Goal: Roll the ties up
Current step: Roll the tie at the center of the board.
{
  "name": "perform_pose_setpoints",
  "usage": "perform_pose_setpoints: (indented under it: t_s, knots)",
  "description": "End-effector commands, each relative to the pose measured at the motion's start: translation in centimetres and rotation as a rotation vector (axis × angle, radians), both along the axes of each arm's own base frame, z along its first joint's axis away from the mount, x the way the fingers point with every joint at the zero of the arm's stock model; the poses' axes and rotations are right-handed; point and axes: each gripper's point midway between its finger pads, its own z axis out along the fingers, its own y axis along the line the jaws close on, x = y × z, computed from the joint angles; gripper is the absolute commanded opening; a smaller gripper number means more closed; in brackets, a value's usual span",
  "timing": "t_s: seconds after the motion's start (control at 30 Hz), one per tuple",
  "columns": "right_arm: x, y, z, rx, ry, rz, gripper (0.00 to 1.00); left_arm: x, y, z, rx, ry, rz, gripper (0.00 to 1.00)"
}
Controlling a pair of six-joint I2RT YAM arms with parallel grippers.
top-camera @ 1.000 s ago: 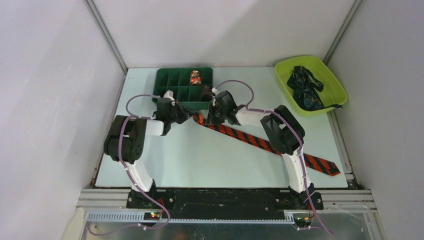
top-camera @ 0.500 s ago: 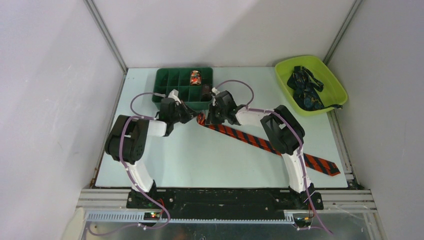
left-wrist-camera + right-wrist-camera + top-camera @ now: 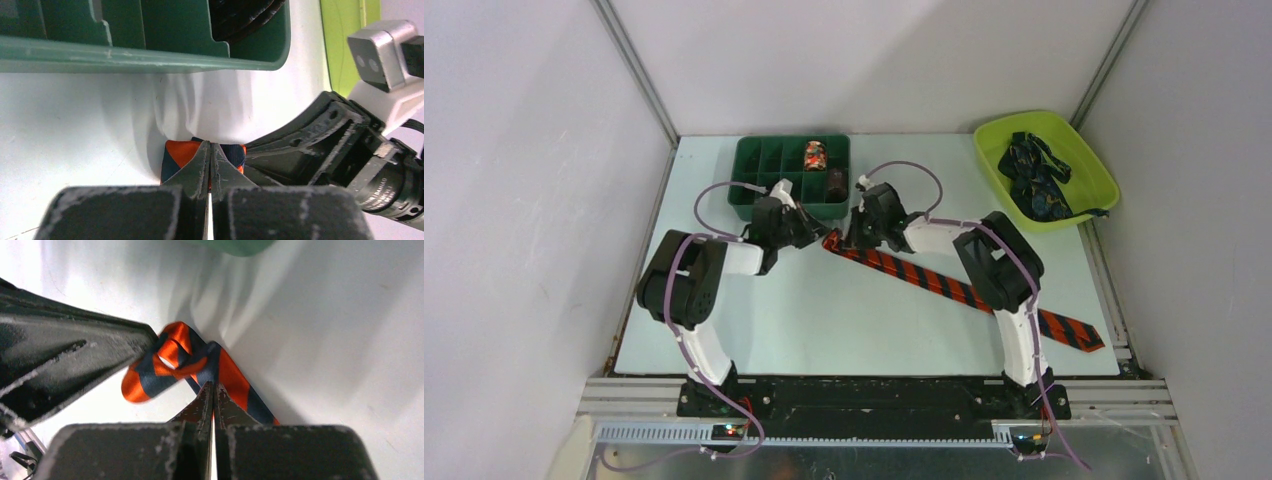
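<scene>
A long red-orange tie [image 3: 944, 285] with black stripes lies diagonally across the table, its wide end at the near right. Its narrow end is curled into a small loop [image 3: 165, 360] near the green organiser tray [image 3: 742, 165]. My left gripper [image 3: 814, 232] comes at that loop from the left, and in the left wrist view it [image 3: 210, 146] is shut on the folded end [image 3: 177, 154]. My right gripper [image 3: 846, 240] meets it from the right, shut [image 3: 213, 386] on the strip [image 3: 235, 380] just behind the loop. The left gripper's fingers [image 3: 100, 350] touch the loop.
The organiser tray holds a patterned roll [image 3: 815, 156] and a dark roll [image 3: 835, 184] in its compartments; its wall [image 3: 150, 50] stands just behind the grippers. A lime bin [image 3: 1079, 160] at the back right holds a heap of dark navy ties [image 3: 1036, 180].
Both grippers have shifted to the right, staying shut. The tie's narrow end went with them and now sits folded over itself, further from the tray's left side.
</scene>
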Motion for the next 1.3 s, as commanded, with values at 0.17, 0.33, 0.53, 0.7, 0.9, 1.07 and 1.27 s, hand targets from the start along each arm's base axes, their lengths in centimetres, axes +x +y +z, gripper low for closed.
perform_pose_setpoints:
  t_s: [0.17,0.33,0.53,0.7,0.9,1.07,1.27]
  knots:
    - [1.6,-3.6,7.2,0.021,-0.15,-0.114,0.01,-0.2,-1.2,1.0,0.008,-0.059,-0.057,0.0]
    - [1.2,-3.9,7.1,0.024,-0.125,-0.113,0.01,-0.2,-1.4,1.1,0.007,-0.062,-0.059,0.0]
    - [-0.2,-5.1,5.5,-0.055,-0.047,-0.142,0.0,-0.1,-1.4,1.5,0.01,-0.068,-0.059,0.0]
    - [-1.2,-5.8,4.5,-0.088,-0.013,-0.146,0.0,0.0,-1.4,1.6,0.007,-0.069,-0.058,0.0]
    - [-1.8,-5.7,3.2,-0.106,0.021,-0.132,0.0,0.0,-1.4,1.6,0.01,-0.07,-0.058,0.0]
    - [-2.2,-5.6,2.2,-0.123,0.043,-0.125,0.0,-0.1,-1.4,1.7,0.009,-0.071,-0.058,0.0]
    - [-2.5,-5.5,1.2,-0.133,0.061,-0.119,0.0,0.0,-1.4,1.8,0.007,-0.074,-0.057,0.0]
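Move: The right fingers, shut, are low on the tie just right of its rolled end, which lies some 3 cm to their left and 1 cm farther out. The next stretch of the flat strip lies about 6 cm right and 2 cm nearer. The green box's middle is roughly 15 cm ahead and 11 cm left, its dark roll about 14 cm ahead and 2 cm left. For the left hand, the rolled end is right at the fingertips, about 1 cm back and 1 cm right. The right hand comes up off the tie beside the rolled end with its fingers still shut, rising about 6 cm while swinging right, then sinks some 4 cm as it goes on a little to the right and draws back, stopping low over the flat strip about 5.5 cm right of where it began. The left hand eases barely 1 cm to the right, then stays put with its shut fingers still in the rolled end, holding that end in place while the other hand shifts along. ##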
